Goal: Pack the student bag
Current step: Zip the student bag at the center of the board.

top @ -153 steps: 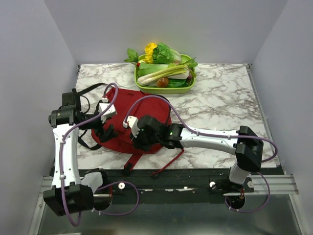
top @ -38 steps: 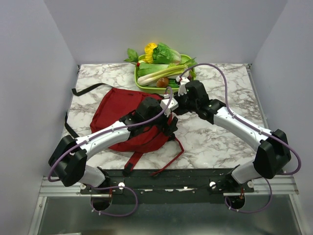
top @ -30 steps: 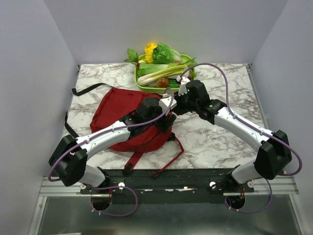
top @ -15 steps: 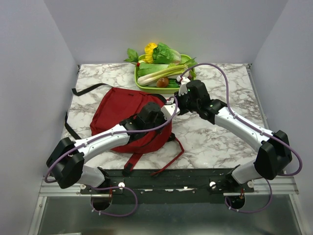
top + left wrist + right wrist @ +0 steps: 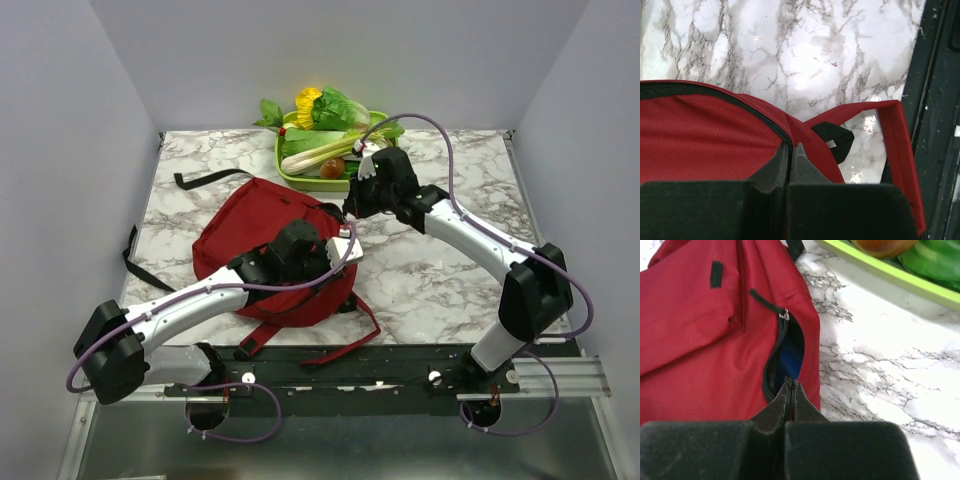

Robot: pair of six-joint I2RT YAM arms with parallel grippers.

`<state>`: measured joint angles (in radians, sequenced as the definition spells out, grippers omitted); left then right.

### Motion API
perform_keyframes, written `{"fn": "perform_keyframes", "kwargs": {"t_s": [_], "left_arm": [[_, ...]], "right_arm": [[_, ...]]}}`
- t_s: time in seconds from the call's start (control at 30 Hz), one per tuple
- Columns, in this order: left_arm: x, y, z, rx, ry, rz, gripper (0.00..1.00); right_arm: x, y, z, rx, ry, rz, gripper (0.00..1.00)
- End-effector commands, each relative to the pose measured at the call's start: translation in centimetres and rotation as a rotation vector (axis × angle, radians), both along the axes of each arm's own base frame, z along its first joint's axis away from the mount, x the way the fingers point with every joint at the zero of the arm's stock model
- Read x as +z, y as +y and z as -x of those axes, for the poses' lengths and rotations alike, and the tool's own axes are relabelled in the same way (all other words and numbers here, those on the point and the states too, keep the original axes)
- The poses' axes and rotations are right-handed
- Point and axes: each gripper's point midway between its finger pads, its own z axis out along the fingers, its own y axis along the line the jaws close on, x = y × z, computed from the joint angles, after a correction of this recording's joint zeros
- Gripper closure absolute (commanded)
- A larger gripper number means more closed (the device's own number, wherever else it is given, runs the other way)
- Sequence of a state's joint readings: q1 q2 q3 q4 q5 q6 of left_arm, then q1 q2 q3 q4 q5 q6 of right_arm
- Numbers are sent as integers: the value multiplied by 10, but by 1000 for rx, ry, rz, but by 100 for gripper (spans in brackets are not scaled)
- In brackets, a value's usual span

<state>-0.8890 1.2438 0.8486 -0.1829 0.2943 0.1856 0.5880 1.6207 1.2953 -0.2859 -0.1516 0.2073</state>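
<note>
The student bag (image 5: 262, 235) is a dark red backpack lying flat on the marble table, left of centre. My left gripper (image 5: 338, 252) is shut on the bag's near right edge; in the left wrist view its jaws (image 5: 790, 150) pinch the fabric at the black zipper line (image 5: 730, 97). My right gripper (image 5: 351, 207) is shut at the bag's far right edge. In the right wrist view it (image 5: 791, 385) pinches a small black zipper pull at the lower end of a short zipper opening (image 5: 790, 357). Something blue shows inside. A second slider (image 5: 785, 315) sits at the opening's top.
A green tray (image 5: 288, 180) of vegetables stands at the back centre, close to my right gripper; its rim shows in the right wrist view (image 5: 890, 272). Black straps (image 5: 205, 178) trail left of the bag. A red strap (image 5: 896, 150) and black buckle (image 5: 836, 140) lie near the table's dark front edge (image 5: 935, 100).
The bag has shifted slightly right and nearer. My left gripper has drawn back toward the near side with the bag's edge. My right gripper has moved a little left and farther along the zipper.
</note>
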Motion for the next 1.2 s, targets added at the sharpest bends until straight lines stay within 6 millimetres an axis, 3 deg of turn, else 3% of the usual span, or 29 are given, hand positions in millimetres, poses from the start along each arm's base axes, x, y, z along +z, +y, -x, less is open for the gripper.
{"fn": "perform_keyframes", "kwargs": {"t_s": [0.0,0.33,0.5,0.53,0.6,0.63,0.7,0.73,0.83,0.9,0.93,1.03,1.13,1.17], "left_arm": [[2,2,53,-212,66,25,100],[7,7,58,-263,16,13,100],[15,6,50,-248,-32,7,97],[20,5,48,-250,-46,11,93],[24,3,42,-220,-50,17,73],[33,2,34,-192,-57,26,42],[39,6,14,-84,-39,35,6],[50,6,2,-43,-53,67,1],[79,18,-29,65,-59,147,1],[89,26,-42,104,-20,176,1],[98,41,-59,165,-15,186,1],[100,65,-79,281,44,185,1],[85,95,-96,449,61,81,1],[77,104,-102,512,73,41,1]], "right_arm": [[42,5,-39,-35,-149,-32,99],[34,39,-57,23,-99,-109,99],[34,36,-49,16,-78,-116,97],[33,33,-46,16,-67,-105,87],[40,26,-38,24,-74,-88,67],[39,22,-33,19,-61,-77,43],[54,13,-23,6,-79,-84,19],[51,8,-18,-4,-68,-75,0],[64,-14,-4,-80,-64,-54,0],[65,-29,2,-131,-52,-21,0],[71,-39,12,-136,-55,-12,0],[64,-55,33,-142,-38,16,0],[65,-71,58,-147,-48,6,0],[76,-77,66,-157,-73,-17,0]]}}
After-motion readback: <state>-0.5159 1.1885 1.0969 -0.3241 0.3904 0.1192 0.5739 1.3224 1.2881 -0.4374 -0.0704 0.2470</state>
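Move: The right hand is still shut at the near slider of the student bag's zip. The far slider lies about 3 cm ahead of it, 6 cm left and 1 cm lower, with the blue-lined gap between; the green basket stands some 14 cm ahead, 3 cm left and 9 cm lower. The left hand still pinches the zipped rim: the far slider is roughly 16 cm ahead and 4 cm left, the black buckle 5 cm back, straight in line and 4 cm lower. Keeping its pinch on the near slider, the right hand draws it along the zip towards the far one, about 4 cm forward and left, while the left hand keeps the rim pinched and pulls it back 2 to 3 cm. Both then open wide and let go: the right lifts some 9 cm, going right and back; the left swings forward, up and left over the bag, turning counter-clockwise. ##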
